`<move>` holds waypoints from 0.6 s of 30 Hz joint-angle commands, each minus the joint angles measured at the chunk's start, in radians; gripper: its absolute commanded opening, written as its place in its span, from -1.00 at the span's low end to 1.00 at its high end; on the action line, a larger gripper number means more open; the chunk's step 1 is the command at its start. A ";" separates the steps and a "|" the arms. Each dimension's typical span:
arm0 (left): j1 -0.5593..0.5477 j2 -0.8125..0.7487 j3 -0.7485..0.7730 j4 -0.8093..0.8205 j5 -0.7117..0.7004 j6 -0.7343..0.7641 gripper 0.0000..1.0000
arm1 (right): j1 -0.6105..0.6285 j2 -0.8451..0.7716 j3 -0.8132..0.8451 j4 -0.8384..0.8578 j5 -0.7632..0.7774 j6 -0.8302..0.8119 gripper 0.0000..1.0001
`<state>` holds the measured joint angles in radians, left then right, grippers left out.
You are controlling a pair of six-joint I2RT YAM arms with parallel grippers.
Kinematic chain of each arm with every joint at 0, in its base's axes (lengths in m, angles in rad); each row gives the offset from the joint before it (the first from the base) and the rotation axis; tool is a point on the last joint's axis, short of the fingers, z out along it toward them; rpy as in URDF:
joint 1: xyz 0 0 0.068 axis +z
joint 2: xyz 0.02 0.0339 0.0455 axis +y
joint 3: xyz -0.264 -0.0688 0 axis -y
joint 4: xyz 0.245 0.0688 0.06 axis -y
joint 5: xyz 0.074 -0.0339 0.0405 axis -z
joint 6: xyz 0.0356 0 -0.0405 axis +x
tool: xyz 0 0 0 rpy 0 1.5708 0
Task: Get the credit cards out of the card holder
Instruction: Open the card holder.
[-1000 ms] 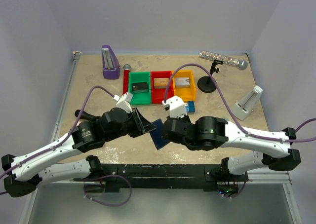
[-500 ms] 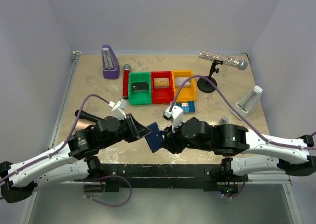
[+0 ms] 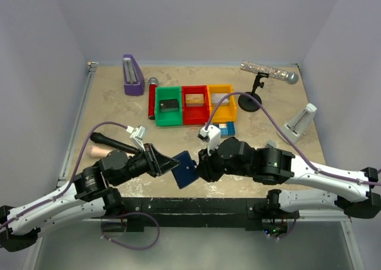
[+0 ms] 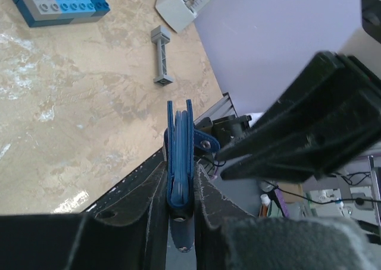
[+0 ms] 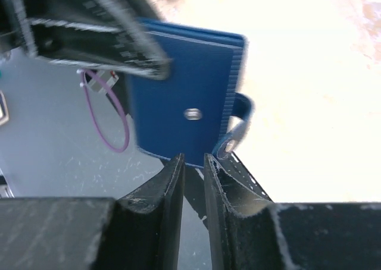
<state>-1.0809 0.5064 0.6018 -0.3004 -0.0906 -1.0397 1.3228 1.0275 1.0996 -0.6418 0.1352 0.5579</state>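
The navy card holder (image 3: 186, 169) hangs folded in the air near the table's front edge. My left gripper (image 3: 172, 163) is shut on its left edge. The left wrist view shows the card holder (image 4: 180, 145) edge-on between my left gripper's (image 4: 180, 168) fingers. My right gripper (image 3: 201, 166) sits right of it. In the right wrist view my right gripper (image 5: 193, 158) stands open by a narrow, empty gap at the card holder's (image 5: 178, 103) lower edge. The snap tab (image 5: 235, 130) hangs loose. A black card (image 3: 169, 105) lies in the green bin, a tan one (image 3: 193, 101) in the red bin. Cards inside the holder are hidden.
Green (image 3: 159, 112), red (image 3: 194, 116) and yellow (image 3: 231, 109) bins stand mid-table, with a blue brick plate (image 3: 225, 129) in front. A purple stand (image 3: 132, 75) is at back left. A microphone stand (image 3: 249, 101) and a white rack (image 3: 300, 122) are on the right. A small grey piece (image 3: 271, 144) lies near my right arm.
Both grippers and the card holder have drifted left and toward the front edge. My right gripper's jaws have parted from the snap tab, which now hangs free.
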 commanded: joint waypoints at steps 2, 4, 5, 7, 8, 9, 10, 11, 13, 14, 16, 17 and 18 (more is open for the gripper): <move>0.001 -0.115 -0.071 0.175 0.071 0.092 -1.00 | -0.068 -0.076 -0.041 0.039 -0.040 0.060 -0.53; 0.001 -0.144 -0.091 0.201 0.086 0.112 -1.00 | -0.076 -0.092 -0.056 0.050 -0.052 0.063 -0.53; 0.001 -0.155 -0.099 0.220 0.109 0.121 -1.00 | -0.077 -0.093 -0.056 0.050 -0.058 0.063 -0.53; 0.001 -0.169 -0.114 0.265 0.149 0.139 -1.00 | -0.077 -0.089 -0.047 0.041 -0.066 0.062 -0.53; 0.001 -0.170 -0.117 0.283 0.178 0.151 -1.00 | -0.077 -0.087 -0.044 0.036 -0.068 0.062 -0.53; 0.001 -0.169 -0.117 0.335 0.205 0.164 -1.00 | -0.077 -0.087 -0.044 0.034 -0.069 0.062 -0.53; 0.001 -0.166 -0.119 0.354 0.239 0.174 -1.00 | -0.077 -0.092 -0.047 0.037 -0.069 0.063 -0.53; 0.001 -0.161 -0.119 0.374 0.265 0.185 -1.00 | -0.077 -0.096 -0.050 0.042 -0.071 0.065 -0.52; 0.001 -0.154 -0.119 0.412 0.345 0.205 -1.00 | -0.077 -0.102 -0.053 0.044 -0.072 0.066 -0.53; 0.001 -0.151 -0.119 0.434 0.371 0.216 -1.00 | -0.077 -0.107 -0.055 0.042 -0.074 0.066 -0.52; 0.001 -0.144 -0.119 0.478 0.426 0.230 -1.00 | -0.077 -0.119 -0.058 0.042 -0.072 0.071 -0.52; 0.001 -0.141 -0.117 0.498 0.454 0.236 -1.00 | -0.077 -0.127 -0.061 0.047 -0.075 0.071 -0.52; 0.001 -0.137 -0.116 0.520 0.481 0.243 -1.00 | -0.077 -0.138 -0.066 0.051 -0.085 0.073 -0.52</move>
<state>-1.0801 0.3599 0.4793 0.0265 0.2199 -0.8574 1.2491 0.9333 1.0424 -0.6273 0.0750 0.6151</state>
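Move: The left hand grips the card holder near one corner. The holder's middle is about 3 cm to its right, 1 cm back and 2 cm lower; the loose strap curls some 4 cm ahead, 5 cm right and 2 cm below. From the right hand, the strap is roughly 3 cm ahead, 2 cm left and level; the holder's middle is 5 cm left, 1 cm back and slightly higher. The blue brick block is 14 cm ahead, 8 cm right and 20 cm below. The holder's strap comes against the tips of the right fingers as the left hand, keeping its pinch, swings the holder back about 5 cm and rises as much, turning clockwise and tipping its fingertips up, close to 30 degrees in all. The right hand shifts less than 2 cm to the right and slightly forward, then stays almost still, its small finger gap unchanged. ##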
